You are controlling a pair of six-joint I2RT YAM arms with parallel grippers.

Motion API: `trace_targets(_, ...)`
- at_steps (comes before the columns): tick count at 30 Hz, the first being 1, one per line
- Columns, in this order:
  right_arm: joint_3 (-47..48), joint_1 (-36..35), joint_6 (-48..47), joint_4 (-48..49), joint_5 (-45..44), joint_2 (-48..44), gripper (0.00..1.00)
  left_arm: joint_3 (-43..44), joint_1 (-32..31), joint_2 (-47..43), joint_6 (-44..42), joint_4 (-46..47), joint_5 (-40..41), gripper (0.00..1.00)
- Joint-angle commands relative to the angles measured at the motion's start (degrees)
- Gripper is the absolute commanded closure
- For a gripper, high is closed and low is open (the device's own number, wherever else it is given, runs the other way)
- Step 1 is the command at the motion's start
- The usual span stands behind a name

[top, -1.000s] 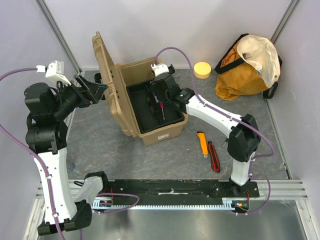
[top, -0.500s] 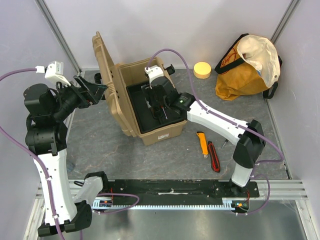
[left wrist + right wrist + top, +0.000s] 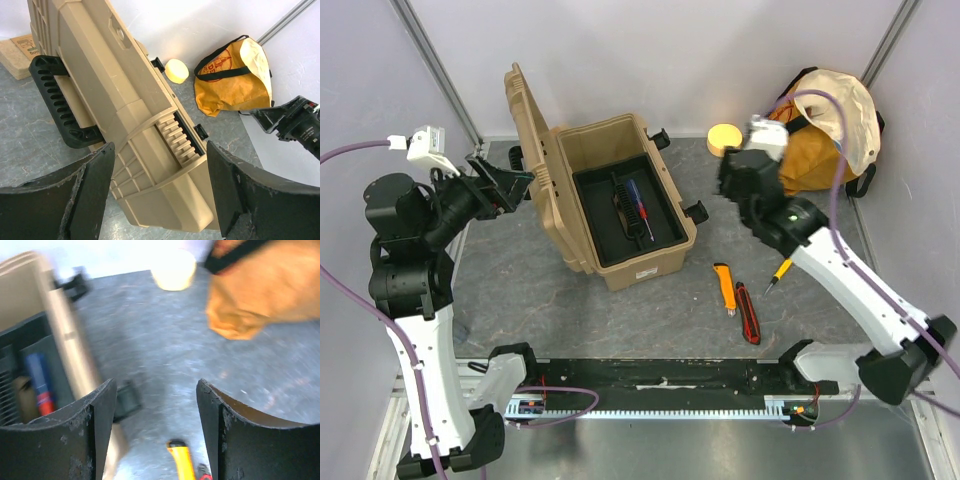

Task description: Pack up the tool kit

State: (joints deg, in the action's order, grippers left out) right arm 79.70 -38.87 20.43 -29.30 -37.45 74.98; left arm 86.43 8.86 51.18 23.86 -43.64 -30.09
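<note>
The tan tool kit (image 3: 660, 258) stands open in the middle of the table, its lid (image 3: 533, 150) upright on the left. A blue-and-red-handled screwdriver (image 3: 638, 208) lies in its black tray; it also shows in the right wrist view (image 3: 39, 386). My right gripper (image 3: 732, 190) is open and empty, above the table to the right of the box (image 3: 156, 390). My left gripper (image 3: 513, 180) is open and empty just left of the lid. In the left wrist view (image 3: 159, 152) it faces the lid's ribbed outside (image 3: 135, 125) and the black handle (image 3: 60, 107).
A yellow utility knife (image 3: 724, 287), a red one (image 3: 748, 313) and a small yellow-handled screwdriver (image 3: 778, 272) lie right of the box. A round yellow disc (image 3: 724, 139) and an orange-yellow cloth bag (image 3: 820, 125) sit at the back right. A small tan block (image 3: 17, 52) lies behind the lid.
My right gripper has come out of the box and swung right, leaving the blue-handled screwdriver in the tray. The left arm has barely moved.
</note>
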Motion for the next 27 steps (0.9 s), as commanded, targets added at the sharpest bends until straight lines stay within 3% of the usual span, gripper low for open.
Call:
trace_targets(1, -10.7, 10.9, 9.2, -5.8, -0.7, -6.1, 0.28, 1.0, -0.2, -0.8, -1.3, 1.2, -0.6, 0.20)
trace_targets(15, -34.5, 35.3, 20.2, 0.3, 14.8, -6.4, 0.28, 0.6, -0.2, -1.1, -1.8, 1.2, -0.3, 0.20)
trace_targets(27, -44.8, 41.4, 23.0, 8.0, 21.3, -0.4, 0.34, 0.8, -0.2, -0.7, -2.0, 1.1, -0.1, 0.20)
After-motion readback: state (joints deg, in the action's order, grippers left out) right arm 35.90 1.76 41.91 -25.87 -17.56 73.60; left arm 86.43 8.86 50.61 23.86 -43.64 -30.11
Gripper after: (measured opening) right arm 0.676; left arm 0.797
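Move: The yellow screwdriver lies on the table about 18 cm to the right of the empty right hand, some 8 cm back and 34 cm below. On the table too, the red knife is about 10 cm right and 18 cm back of that hand, the orange cutter roughly 3 cm right and 12 cm back. From the idle left hand, the screwdriver is some 60 cm right, 3 cm ahead and 46 cm below. To the yellow screwdriver the right hand comes down from beside the case, sinking nearly 30 cm while travelling about 20 cm right and some 9 cm back; it sweeps right first, then mostly sinks. On the way the wrist tips the fingers steeply down and swings them clockwise by about 35 degrees; they stay open and stop short of the tool, a few centimetres above the table. ##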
